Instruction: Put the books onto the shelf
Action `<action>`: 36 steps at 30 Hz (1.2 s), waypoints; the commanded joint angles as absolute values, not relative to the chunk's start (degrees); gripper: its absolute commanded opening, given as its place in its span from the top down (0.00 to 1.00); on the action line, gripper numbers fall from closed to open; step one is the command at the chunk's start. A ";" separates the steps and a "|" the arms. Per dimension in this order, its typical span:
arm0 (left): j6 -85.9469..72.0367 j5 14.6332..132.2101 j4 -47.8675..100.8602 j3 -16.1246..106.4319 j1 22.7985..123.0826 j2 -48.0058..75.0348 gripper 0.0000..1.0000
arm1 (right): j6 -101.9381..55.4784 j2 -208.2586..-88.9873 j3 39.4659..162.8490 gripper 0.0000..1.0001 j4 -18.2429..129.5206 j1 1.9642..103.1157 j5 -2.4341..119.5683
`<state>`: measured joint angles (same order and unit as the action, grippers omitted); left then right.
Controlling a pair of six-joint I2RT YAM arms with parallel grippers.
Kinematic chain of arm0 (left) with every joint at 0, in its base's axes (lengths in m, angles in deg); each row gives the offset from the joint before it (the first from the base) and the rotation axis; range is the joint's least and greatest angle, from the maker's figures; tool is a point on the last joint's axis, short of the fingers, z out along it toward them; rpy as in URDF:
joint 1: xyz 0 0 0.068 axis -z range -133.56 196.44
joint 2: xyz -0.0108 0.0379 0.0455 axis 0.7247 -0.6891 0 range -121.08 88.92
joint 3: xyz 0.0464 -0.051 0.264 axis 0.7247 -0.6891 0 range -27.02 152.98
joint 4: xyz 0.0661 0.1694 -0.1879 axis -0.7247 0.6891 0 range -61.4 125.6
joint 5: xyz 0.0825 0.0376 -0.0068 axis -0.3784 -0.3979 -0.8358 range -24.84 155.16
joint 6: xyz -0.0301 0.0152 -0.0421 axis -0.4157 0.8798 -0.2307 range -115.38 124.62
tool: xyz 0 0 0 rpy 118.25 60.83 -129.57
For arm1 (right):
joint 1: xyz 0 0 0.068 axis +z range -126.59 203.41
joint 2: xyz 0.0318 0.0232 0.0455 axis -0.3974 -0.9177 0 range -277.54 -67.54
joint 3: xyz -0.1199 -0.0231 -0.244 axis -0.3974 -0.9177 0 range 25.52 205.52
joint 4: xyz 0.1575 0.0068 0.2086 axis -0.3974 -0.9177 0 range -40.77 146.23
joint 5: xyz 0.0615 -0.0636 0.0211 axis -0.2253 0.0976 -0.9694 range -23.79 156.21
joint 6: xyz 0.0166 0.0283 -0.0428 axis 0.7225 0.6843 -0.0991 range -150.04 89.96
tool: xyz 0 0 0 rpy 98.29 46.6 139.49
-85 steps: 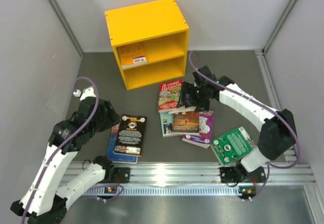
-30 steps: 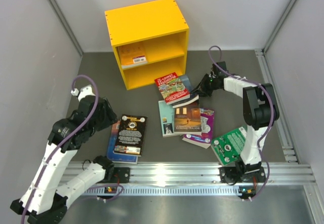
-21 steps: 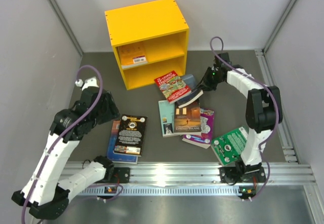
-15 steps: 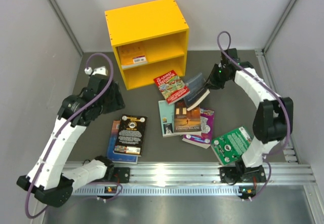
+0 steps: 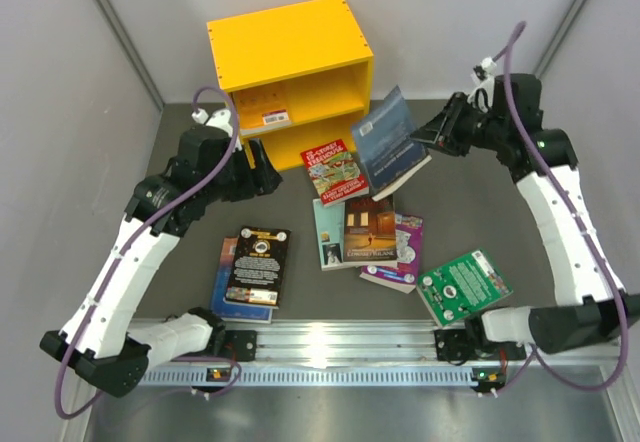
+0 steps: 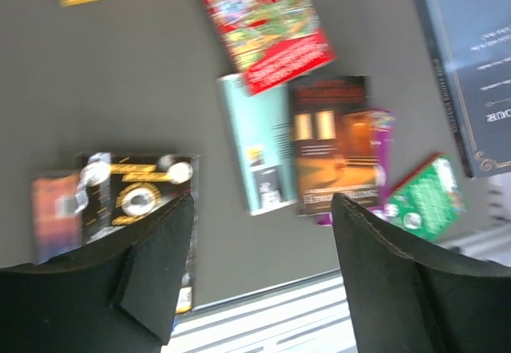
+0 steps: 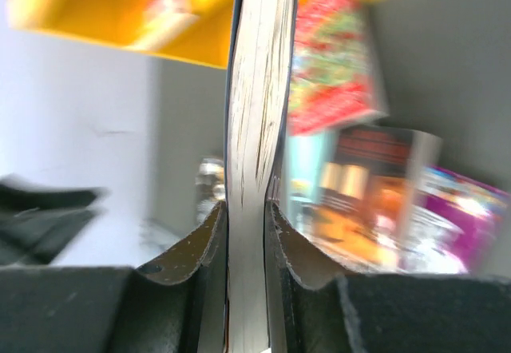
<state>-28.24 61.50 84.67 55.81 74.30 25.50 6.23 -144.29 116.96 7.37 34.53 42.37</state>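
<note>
The yellow shelf (image 5: 290,62) stands at the back with a yellow book (image 5: 262,109) in its upper compartment. My right gripper (image 5: 425,139) is shut on a blue book (image 5: 392,144), held tilted in the air just right of the shelf. In the right wrist view its page edge (image 7: 259,129) is pinched between the fingers of the right gripper (image 7: 247,217). My left gripper (image 5: 268,178) hovers open and holds nothing in front of the lower compartment. In its wrist view the left gripper (image 6: 263,241) looks down on the red-and-white book (image 6: 263,25) and the teal book (image 6: 255,145).
On the mat lie a red-and-white book (image 5: 333,170), a teal book (image 5: 326,234), a brown book (image 5: 370,230), a purple book (image 5: 405,252), a green book (image 5: 462,286) and a black book (image 5: 258,265) on another one. A metal rail (image 5: 330,347) runs along the near edge.
The right gripper has lifted the blue book off the pile, up and to the right of the shelf. The left arm has swung toward the shelf front and its jaws have widened.
</note>
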 commanded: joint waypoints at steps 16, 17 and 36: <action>-37.30 72.37 69.99 45.59 74.48 35.73 0.23 | 37.63 -142.14 99.17 1.00 65.37 44.33 32.28; -37.21 71.50 70.87 45.23 74.39 36.62 0.23 | 37.54 -143.38 99.87 1.00 65.55 44.16 32.46; -35.11 66.39 81.42 39.87 74.48 45.60 0.22 | 42.99 -175.62 120.69 1.00 75.22 42.84 37.47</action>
<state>-37.09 67.18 81.18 40.56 74.30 47.34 41.11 -172.95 111.96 66.32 43.38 36.10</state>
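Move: Up at the right of the shelf, the right hand already grips the dark blue book by its edge. The free right part of the shelf's upper compartment lies about 24 cm ahead, 18 cm left and 8 cm below it; the orange book in there is some 14 cm farther left. On the table roughly 31 cm down, the red treehouse book lies 13 cm ahead and 16 cm left, the brown book 2 cm back and 7 cm left. From the empty left hand the free part is about 32 cm ahead and 12 cm right. Lifting about 5 cm and drawing back slightly, the right hand swings left, then drives forward and gently down, about 14 cm left and 14 cm forward overall, rolling its left side up some 30 degrees. Still pinching the blue book's edge, it feeds the far end into the upper compartment beside the orange book. The open left hand edges right, then retreats from the shelf towards its base. ##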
